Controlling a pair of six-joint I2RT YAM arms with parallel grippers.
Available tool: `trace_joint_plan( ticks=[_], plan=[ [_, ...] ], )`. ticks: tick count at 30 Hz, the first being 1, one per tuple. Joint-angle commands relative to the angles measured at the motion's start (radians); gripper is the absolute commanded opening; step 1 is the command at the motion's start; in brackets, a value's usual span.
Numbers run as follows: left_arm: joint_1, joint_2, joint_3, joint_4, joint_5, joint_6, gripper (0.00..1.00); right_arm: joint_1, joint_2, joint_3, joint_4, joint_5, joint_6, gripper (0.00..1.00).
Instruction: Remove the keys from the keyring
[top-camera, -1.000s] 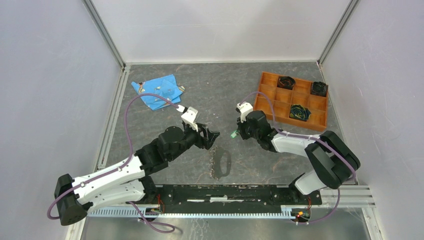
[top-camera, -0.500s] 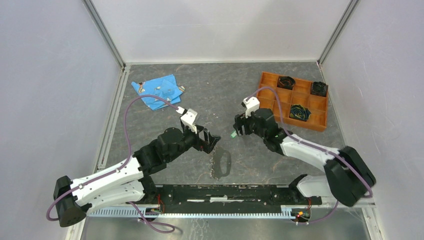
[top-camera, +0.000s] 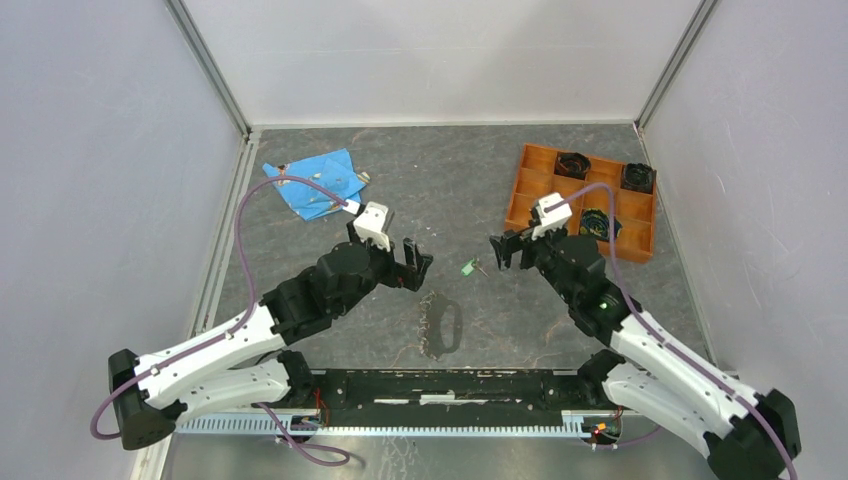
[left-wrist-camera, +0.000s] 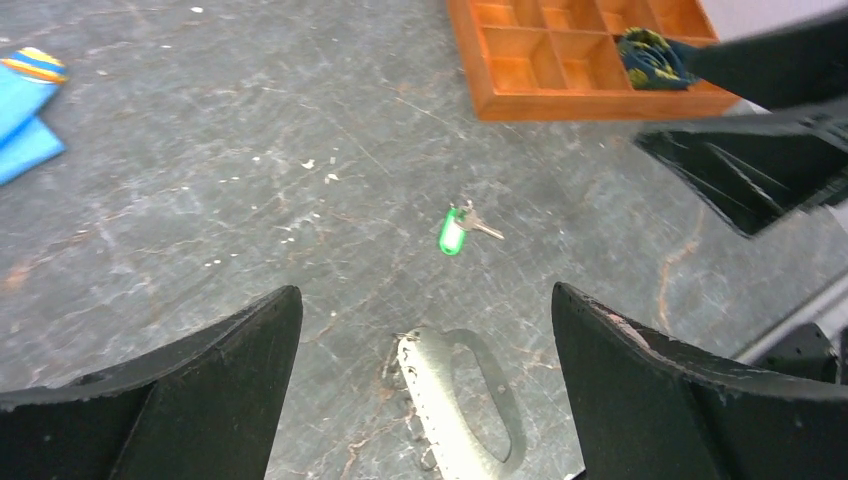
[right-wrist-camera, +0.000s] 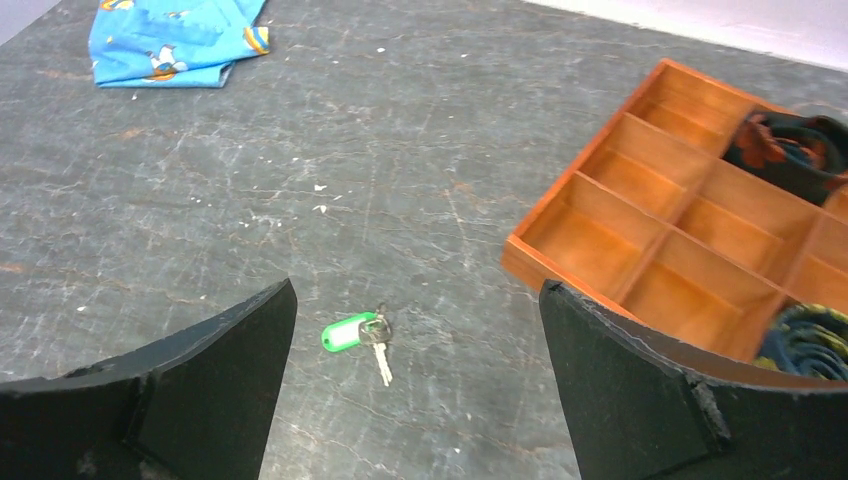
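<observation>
One small silvery key with a green tag (right-wrist-camera: 350, 331) lies loose on the table between the two grippers, touched by neither. In the top view this key (top-camera: 468, 268) sits a little above the keyring (top-camera: 443, 327), a flat grey metal oval lying on the table. The left wrist view shows the keyring (left-wrist-camera: 462, 412) just below my left gripper (left-wrist-camera: 425, 295), with small metal pieces (left-wrist-camera: 409, 371) along its left edge. My left gripper (top-camera: 415, 262) is open and holds nothing. The right gripper (right-wrist-camera: 416, 288) is open and holds nothing, right of the key (left-wrist-camera: 455, 230).
An orange compartment tray (top-camera: 541, 180) stands at the back right, with dark rolled items in some cells, close behind the right gripper (top-camera: 503, 250). A blue patterned cloth (top-camera: 318, 183) lies at the back left. Walls enclose the table on three sides.
My right gripper opened, left the green-tagged key on the table and drew back to the right. The left gripper opened wider and shifted slightly away from the keyring.
</observation>
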Motion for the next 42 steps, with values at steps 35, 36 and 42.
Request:
trace_joint_plan(
  ticks=[35,36,42],
  plan=[
    [0.002,-0.11,0.023,-0.073,-0.304,0.038,1.0,-0.005,-0.378,-0.029,-0.166,0.169,-0.067,0.98],
    [0.002,-0.111,0.023,-0.073,-0.303,0.037,1.0,-0.004,-0.377,-0.029,-0.166,0.171,-0.068,0.98],
    [0.002,-0.117,0.017,-0.073,-0.301,0.034,1.0,-0.006,-0.378,-0.028,-0.166,0.17,-0.068,0.98]
  ],
)
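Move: The green-tagged keys lie on the table about 3 cm ahead of the right hand, 6 cm to its left and 17 cm below it. From that same hand the grey holder is some 10 cm back and 13 cm left, and the orange tray's middle roughly 17 cm ahead and 15 cm right. From the left hand, the keys are about 8 cm ahead, 11 cm right and 21 cm down. Outward and apart, both empty hands draw off from the keys in a quick sweep that soon settles. The right goes about 6.5 cm to the right, also backing and rising some 3.5 cm each, its fingers tipping up and swinging clockwise; the left goes about 6 cm left and a little up, turning some 15 degrees counter-clockwise. Both grippers stay wide open, touching nothing. ##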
